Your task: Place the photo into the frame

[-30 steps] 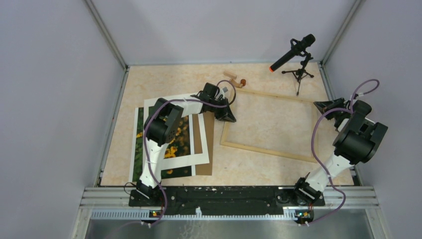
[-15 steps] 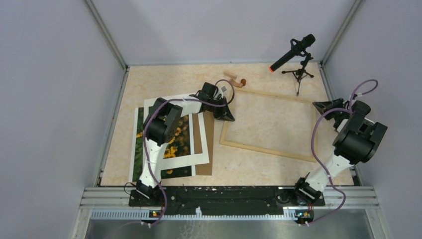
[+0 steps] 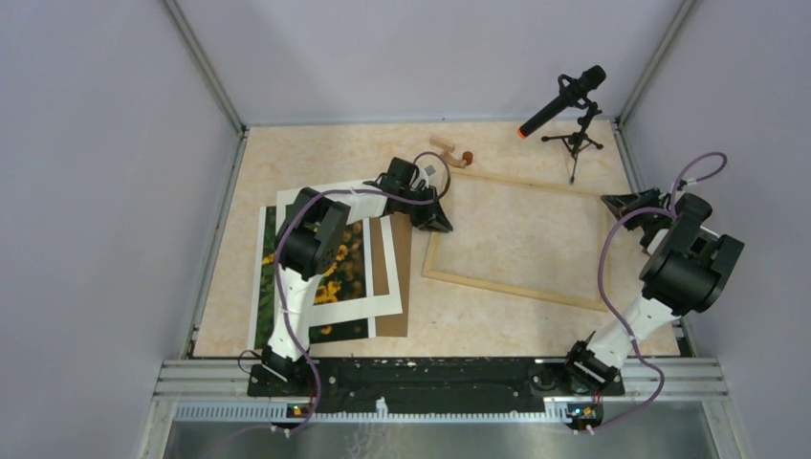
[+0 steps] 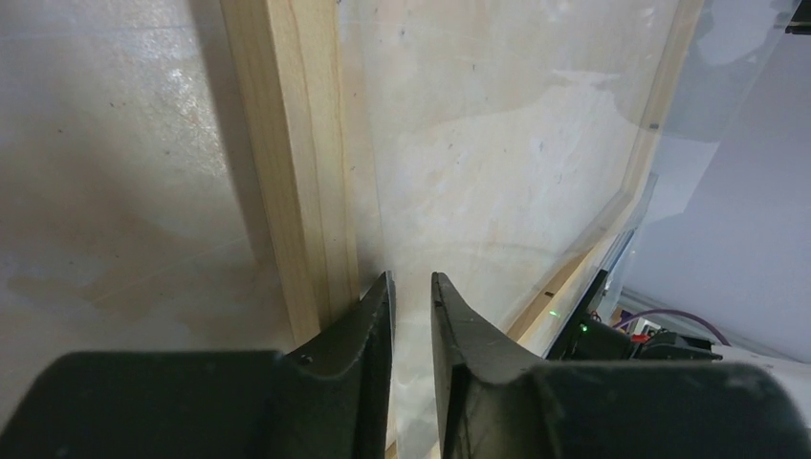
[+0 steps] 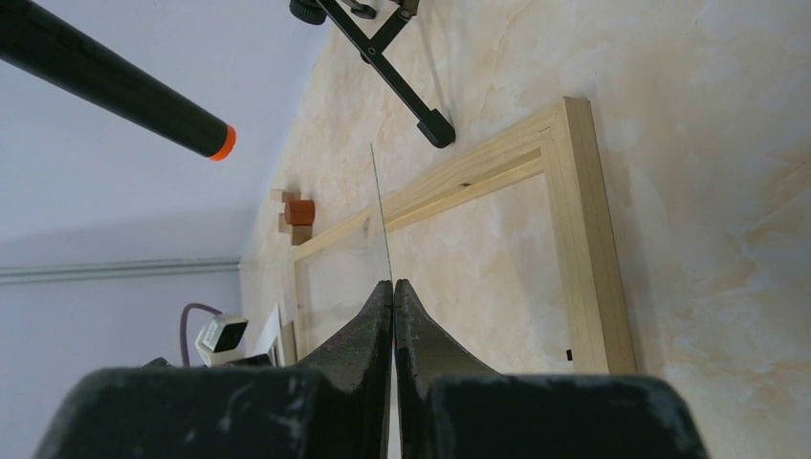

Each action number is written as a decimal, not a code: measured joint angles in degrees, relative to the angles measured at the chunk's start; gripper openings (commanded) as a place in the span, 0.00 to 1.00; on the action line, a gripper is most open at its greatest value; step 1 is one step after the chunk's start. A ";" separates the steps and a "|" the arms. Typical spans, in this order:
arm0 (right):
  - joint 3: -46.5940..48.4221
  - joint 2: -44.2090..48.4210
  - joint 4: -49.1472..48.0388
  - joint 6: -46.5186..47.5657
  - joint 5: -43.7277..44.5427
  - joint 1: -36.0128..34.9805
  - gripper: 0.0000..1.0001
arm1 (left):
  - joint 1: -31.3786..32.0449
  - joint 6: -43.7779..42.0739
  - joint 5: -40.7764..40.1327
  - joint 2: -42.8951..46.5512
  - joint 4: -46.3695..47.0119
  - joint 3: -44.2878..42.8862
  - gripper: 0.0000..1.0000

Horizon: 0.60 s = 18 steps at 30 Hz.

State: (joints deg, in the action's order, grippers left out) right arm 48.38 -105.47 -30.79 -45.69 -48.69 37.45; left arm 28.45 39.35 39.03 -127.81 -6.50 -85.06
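Observation:
The photo (image 3: pixel 332 285), sunflowers on dark green, lies at the left under a white mat (image 3: pixel 384 306) and beside a brown backing board (image 3: pixel 396 287). The light-wood frame (image 3: pixel 516 287) lies flat at centre right, and its left rail (image 4: pixel 287 143) shows in the left wrist view. A clear pane (image 4: pixel 497 143) hangs tilted over the frame. My right gripper (image 5: pixel 393 283) is shut on the pane's thin edge (image 5: pixel 379 210) above the frame's right end (image 5: pixel 583 220). My left gripper (image 4: pixel 411 277) sits at the frame's left rail, jaws a narrow gap apart with the pane's other edge between them.
A microphone on a small tripod (image 3: pixel 566 103) stands at the back right. Small wooden blocks with a red cap (image 3: pixel 449 151) lie behind the frame. Grey walls close in the table on three sides.

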 measured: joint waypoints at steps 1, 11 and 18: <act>0.00 0.00 -0.09 0.00 0.02 -0.11 0.00 | 0.00 0.02 0.09 0.07 -0.02 0.00 0.33; -0.81 0.00 -0.79 0.02 0.87 -0.72 0.00 | -0.83 -1.73 -3.87 3.56 -4.04 0.85 0.51; -1.14 -0.04 -1.03 0.04 1.49 -1.73 0.00 | -2.58 -2.05 -3.93 5.77 -5.22 1.95 0.60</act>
State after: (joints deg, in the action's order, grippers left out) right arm 47.24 -105.51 -31.81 -45.65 -47.20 35.73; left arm 25.87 37.30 35.09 -122.04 -11.73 -83.11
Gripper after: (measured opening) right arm 0.004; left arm 0.575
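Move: The frame's left rail lies about 3 cm left of the left hand, level with it lengthwise and a centimetre lower; the brown board's bare strip is some 10 cm left and 11 cm back, the wooden blocks some 20 cm ahead, 1 cm right. From the right hand, holding the clear sheet's raised end, the right rail's middle is about 10 cm back, 3 cm right and 8 cm below; the tripod's near foot is roughly 8 cm ahead, 4 cm left, 8 cm below. The frame's left rail is pushed to the robot's left from inside by the outer finger of the left hand, which spreads from about a quarter to over half open while travelling some 3 cm left and rising 2 cm. The right hand keeps its closed grip on the clear sheet's raised end and follows about 1 cm left, sinking slightly. ##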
